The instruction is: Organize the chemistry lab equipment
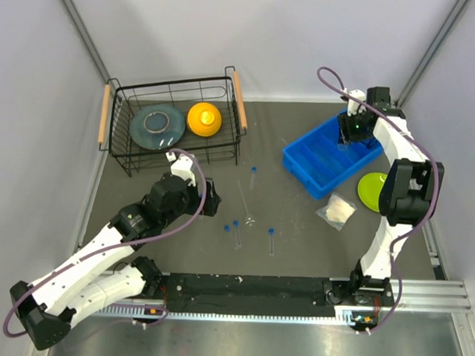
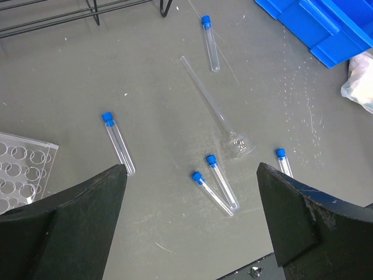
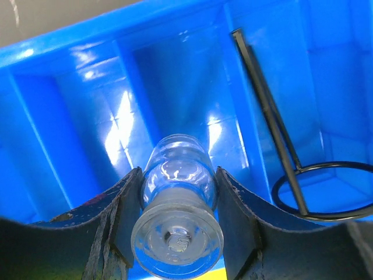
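My right gripper [image 3: 178,172] is shut on a small clear vial [image 3: 177,227], held over a compartment of the blue bin [image 3: 70,99]. A black wire ring stand [image 3: 290,175] lies in the neighbouring compartment. My left gripper [image 2: 191,168] hangs open above the grey table, with nothing between its fingers. Below it lie several blue-capped test tubes: one to the left [image 2: 118,143], a touching pair [image 2: 221,182], one at the right [image 2: 284,161] and one farther off [image 2: 210,44]. A long-stemmed clear glass funnel [image 2: 213,105] lies among them. A corner of the clear grid rack [image 2: 20,169] shows at the left.
A black wire basket [image 1: 121,154] at the back left holds a grey plate [image 1: 156,126] and a yellow dome [image 1: 204,119]. The blue bin [image 1: 316,169] stands at the back right, with a lime-green plate [image 1: 371,190] and a small plastic bag [image 1: 335,210] beside it.
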Motion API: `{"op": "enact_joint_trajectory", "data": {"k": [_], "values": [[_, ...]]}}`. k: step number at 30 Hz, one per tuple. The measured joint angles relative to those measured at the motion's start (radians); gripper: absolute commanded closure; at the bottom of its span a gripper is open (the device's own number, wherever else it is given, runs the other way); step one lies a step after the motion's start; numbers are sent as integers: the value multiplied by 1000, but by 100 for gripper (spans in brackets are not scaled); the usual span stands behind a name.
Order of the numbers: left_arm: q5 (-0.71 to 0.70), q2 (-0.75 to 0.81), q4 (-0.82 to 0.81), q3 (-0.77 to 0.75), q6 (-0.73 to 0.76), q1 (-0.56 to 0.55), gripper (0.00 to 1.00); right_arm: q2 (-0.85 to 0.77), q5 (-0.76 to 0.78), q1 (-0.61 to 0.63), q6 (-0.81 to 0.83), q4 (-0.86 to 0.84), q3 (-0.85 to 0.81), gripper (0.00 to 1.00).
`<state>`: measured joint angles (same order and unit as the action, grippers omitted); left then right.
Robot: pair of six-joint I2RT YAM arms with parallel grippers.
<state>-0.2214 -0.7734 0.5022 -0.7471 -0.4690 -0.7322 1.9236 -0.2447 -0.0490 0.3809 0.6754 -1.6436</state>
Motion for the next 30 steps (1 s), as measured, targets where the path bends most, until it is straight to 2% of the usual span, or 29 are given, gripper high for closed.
{"op": "enact_joint_trajectory", "data": {"k": [6, 13, 20, 21, 24, 30], "values": [[4, -26, 0, -7, 0, 0, 1, 8, 81, 0, -98, -140, 29, 71], [8, -31, 0, -13, 0, 0, 1, 68, 134, 0, -188, -227, 55, 68], [19, -30, -1, -16, -7, 0, 1, 111, 146, 0, -234, -246, 95, 49], [20, -30, -1, -16, -8, 0, 1, 113, 146, 0, -237, -253, 98, 41], [23, -30, 0, -16, -8, 0, 1, 113, 150, 0, -246, -264, 99, 28], [25, -27, -1, -16, -11, 0, 1, 92, 138, 0, -254, -271, 100, 22]]}}
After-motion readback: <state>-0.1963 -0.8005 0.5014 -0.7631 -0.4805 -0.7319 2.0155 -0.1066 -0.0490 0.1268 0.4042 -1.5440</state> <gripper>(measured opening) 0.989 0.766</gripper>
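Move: The right gripper already holds the glass jar over the blue bin. The spot for it, in the bin compartment next to the ring stand's, lies about 3 cm ahead, 2 cm right and 7 cm below. The ring stand lies some 3 cm ahead and 8 cm right; the green plate is about 14 cm back and 12 cm right. From the left hand, that spot is roughly 18 cm ahead, 38 cm right and 14 cm down. Ease the right gripper about 3 cm forward and slightly right, turning it some 15 degrees clockwise to bring the held glass jar over the compartment beside the ring stand. Then sink about 6 cm into the bin, open the fingers to let go of the jar, and start back up by a centimetre. ##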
